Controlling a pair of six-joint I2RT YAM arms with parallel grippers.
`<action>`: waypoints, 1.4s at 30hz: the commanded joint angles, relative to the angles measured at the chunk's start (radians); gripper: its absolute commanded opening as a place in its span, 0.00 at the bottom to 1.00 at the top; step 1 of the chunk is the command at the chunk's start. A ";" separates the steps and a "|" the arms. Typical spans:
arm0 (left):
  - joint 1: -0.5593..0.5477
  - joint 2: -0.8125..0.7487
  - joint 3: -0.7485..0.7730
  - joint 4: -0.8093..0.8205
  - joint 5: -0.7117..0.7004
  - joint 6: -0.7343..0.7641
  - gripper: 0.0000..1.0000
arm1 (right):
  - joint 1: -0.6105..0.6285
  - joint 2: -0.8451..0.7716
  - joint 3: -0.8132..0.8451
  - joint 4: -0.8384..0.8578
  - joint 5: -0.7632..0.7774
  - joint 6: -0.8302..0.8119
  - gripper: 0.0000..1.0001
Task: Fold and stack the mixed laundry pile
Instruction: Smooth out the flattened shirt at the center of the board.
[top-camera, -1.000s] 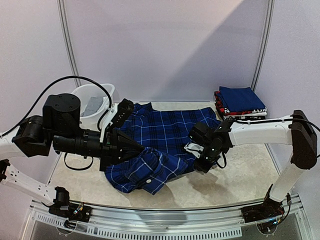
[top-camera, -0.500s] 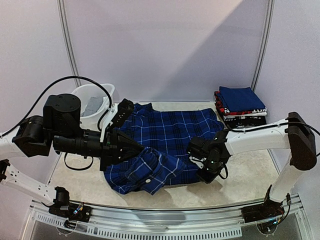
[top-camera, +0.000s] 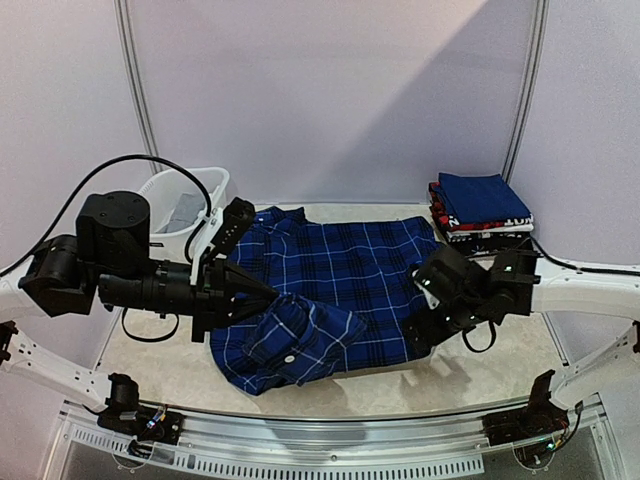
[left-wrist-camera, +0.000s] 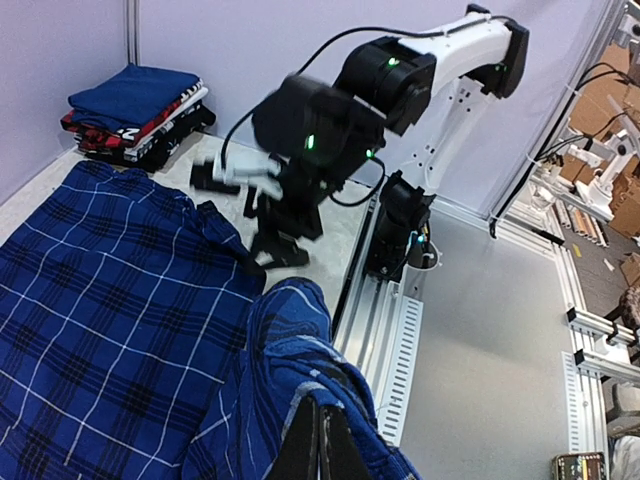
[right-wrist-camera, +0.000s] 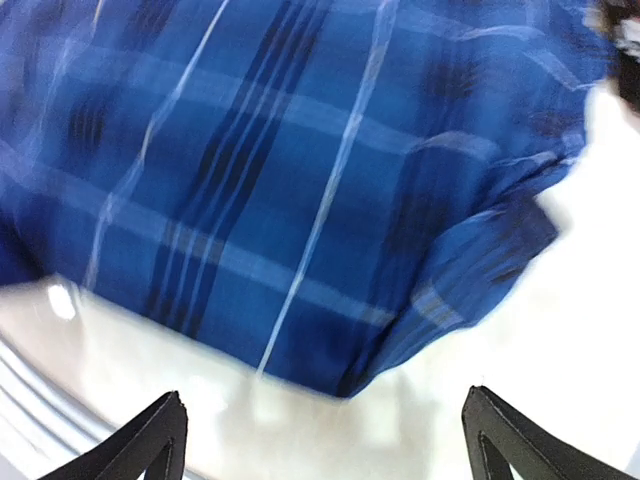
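Observation:
The dark blue plaid shirt (top-camera: 345, 265) lies spread across the table, its front left part bunched into a raised fold. My left gripper (top-camera: 272, 295) is shut on that fold; in the left wrist view the cloth (left-wrist-camera: 110, 300) drapes over the closed fingertips (left-wrist-camera: 322, 420). My right gripper (top-camera: 428, 322) hangs open just off the shirt's right front corner. In the right wrist view its fingers stand wide apart over bare table, with the shirt's hem (right-wrist-camera: 300, 170) just beyond them. A grey garment (top-camera: 186, 210) lies in the basket.
A white basket (top-camera: 205, 182) stands at the back left behind my left arm. A stack of folded clothes (top-camera: 480, 208) sits at the back right. The table's metal front rail (top-camera: 330, 440) runs along the near edge, close to the bunched fold.
My right gripper opened, let go of the shirt's right front edge and drew back to the right. The left gripper stayed shut and pulled its fold slightly left.

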 joint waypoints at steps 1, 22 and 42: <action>0.016 -0.002 -0.016 0.008 -0.018 -0.011 0.00 | -0.162 -0.135 -0.143 0.194 0.005 0.178 0.93; 0.184 0.141 -0.055 0.043 -0.124 -0.044 0.00 | -0.224 -0.222 -0.286 0.287 0.090 0.515 0.86; 0.189 0.087 -0.209 0.158 -0.071 -0.049 0.00 | -0.247 0.077 -0.065 0.241 0.156 0.477 0.70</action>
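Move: The shirt's bunched right edge lies about 7 cm ahead of my open right hand, 4 cm to its right and 9 cm below. The shirt's near right corner is almost straight under that hand, 10 cm down, and the folded stack is some 30 cm ahead and 20 cm right. My left hand already holds the shirt's near end high. The shirt's middle lies about 26 cm ahead of it, 7 cm right and 33 cm below; the near left part is 9 cm ahead and 13 cm left. With my left fingers still shut on the raised cloth, I swing it about 8 cm forward over the shirt while lowering it, then sink almost straight down, 9 cm in all. My open right hand goes quickly right and forward, turning some 40 degrees clockwise, then eases down and farther forward to just above the bunched right edge, its fingers narrowing a little. ##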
